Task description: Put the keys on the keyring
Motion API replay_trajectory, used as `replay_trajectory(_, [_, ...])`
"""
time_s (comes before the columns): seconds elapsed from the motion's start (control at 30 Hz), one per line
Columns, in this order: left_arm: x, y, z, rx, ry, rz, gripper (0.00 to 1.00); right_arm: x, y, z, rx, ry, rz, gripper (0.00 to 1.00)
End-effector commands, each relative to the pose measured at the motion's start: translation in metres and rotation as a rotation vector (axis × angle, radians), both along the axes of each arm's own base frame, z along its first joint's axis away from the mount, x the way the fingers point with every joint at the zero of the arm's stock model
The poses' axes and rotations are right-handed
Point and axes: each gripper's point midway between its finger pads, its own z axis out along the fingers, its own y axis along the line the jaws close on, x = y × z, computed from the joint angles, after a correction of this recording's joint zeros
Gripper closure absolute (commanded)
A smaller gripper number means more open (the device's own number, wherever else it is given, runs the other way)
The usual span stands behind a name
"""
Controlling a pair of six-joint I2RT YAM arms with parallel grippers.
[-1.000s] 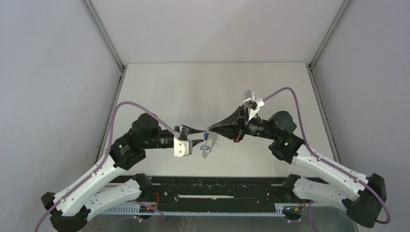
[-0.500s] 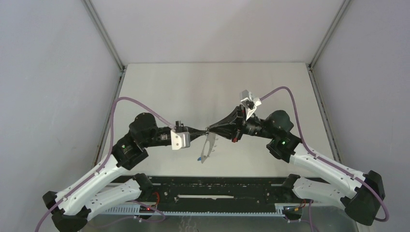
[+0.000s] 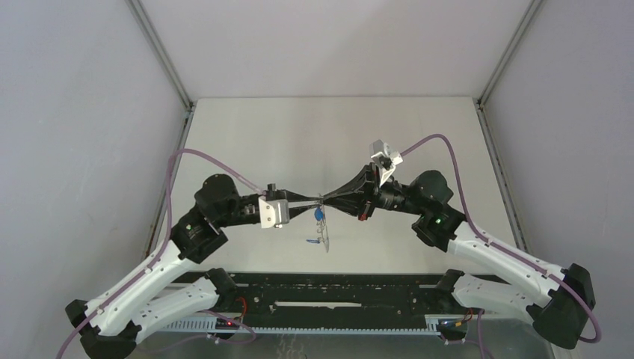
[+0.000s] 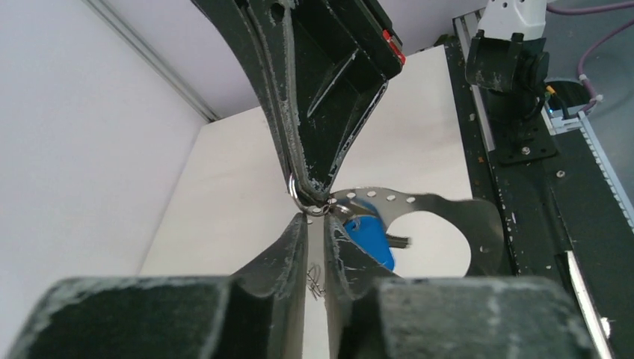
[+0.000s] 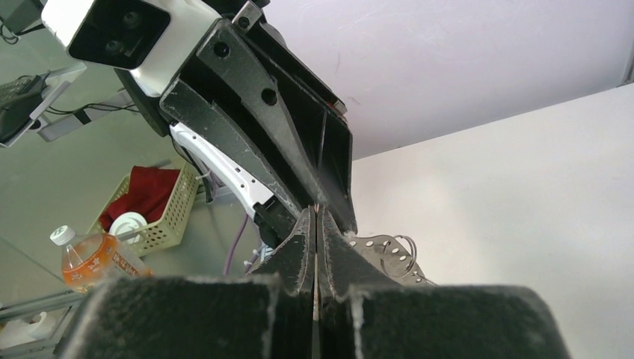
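The keyring, a thin grey perforated metal hoop, hangs edge-on above the table between both arms. My right gripper is shut on its top, beside a small wire ring. In the right wrist view the right gripper pinches thin metal, with the keyring curving away to the right. A key with a dark blue tag dangles from the hoop. A lighter bit of blue shows lower down. My left gripper meets the small ring tip to tip, its fingers a narrow slit apart; any grip is unclear.
A black rail runs along the near table edge between the arm bases. Loose wire loops hang from the keyring under the left fingers. Off the table, the right wrist view shows a basket with red cloth and a bottle.
My left gripper closed from clearly open to a narrow slit and drew up to the right gripper's tips. The keyring swung edge-on, and the dark blue tag came up near the top.
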Motion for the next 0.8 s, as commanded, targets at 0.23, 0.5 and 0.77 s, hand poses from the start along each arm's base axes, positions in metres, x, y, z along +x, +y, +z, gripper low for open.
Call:
replay_trajectory(0.23, [-0.019,0.008,-0.049,0.08,0.117,-0.083,0.57,0.007,-0.014,0.014,0.029,-0.043,-0.046,1.0])
replay_trajectory(0.5, [-0.045,0.001,-0.06,0.052,0.289,-0.18,0.0,0.033,-0.017,0.012,-0.033,-0.031,-0.223,1.0])
replay_trajectory(0.77, [-0.003,-0.009,-0.08,0.002,0.422,0.101,0.0,0.052,-0.011,0.012,-0.086,-0.03,-0.412,1.0])
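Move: The keyring plate hangs from the right fingertips; its middle lies about 5 cm back of the left hand, roughly level with it sideways and 7 cm below. The ring at the plate's top is right at the left fingertips, 1 cm to the right. Its blue tag hangs about 2 cm back and 3 cm down, the lower blue-tagged key some 6 cm back, 2 cm left and 9 cm down. From the right hand, the plate's middle is roughly 5 cm back, level sideways and 7 cm below. Down and a little back, the left hand sinks about 8 cm from the ring along the hanging keyring plate, its slightly parted fingers spreading fully while the hand rolls some 20 degrees about its own length. The right hand keeps its shut grip at the plate's top and carries it forward about 3 cm, turning roughly 15 degrees clockwise and dipping slightly. ##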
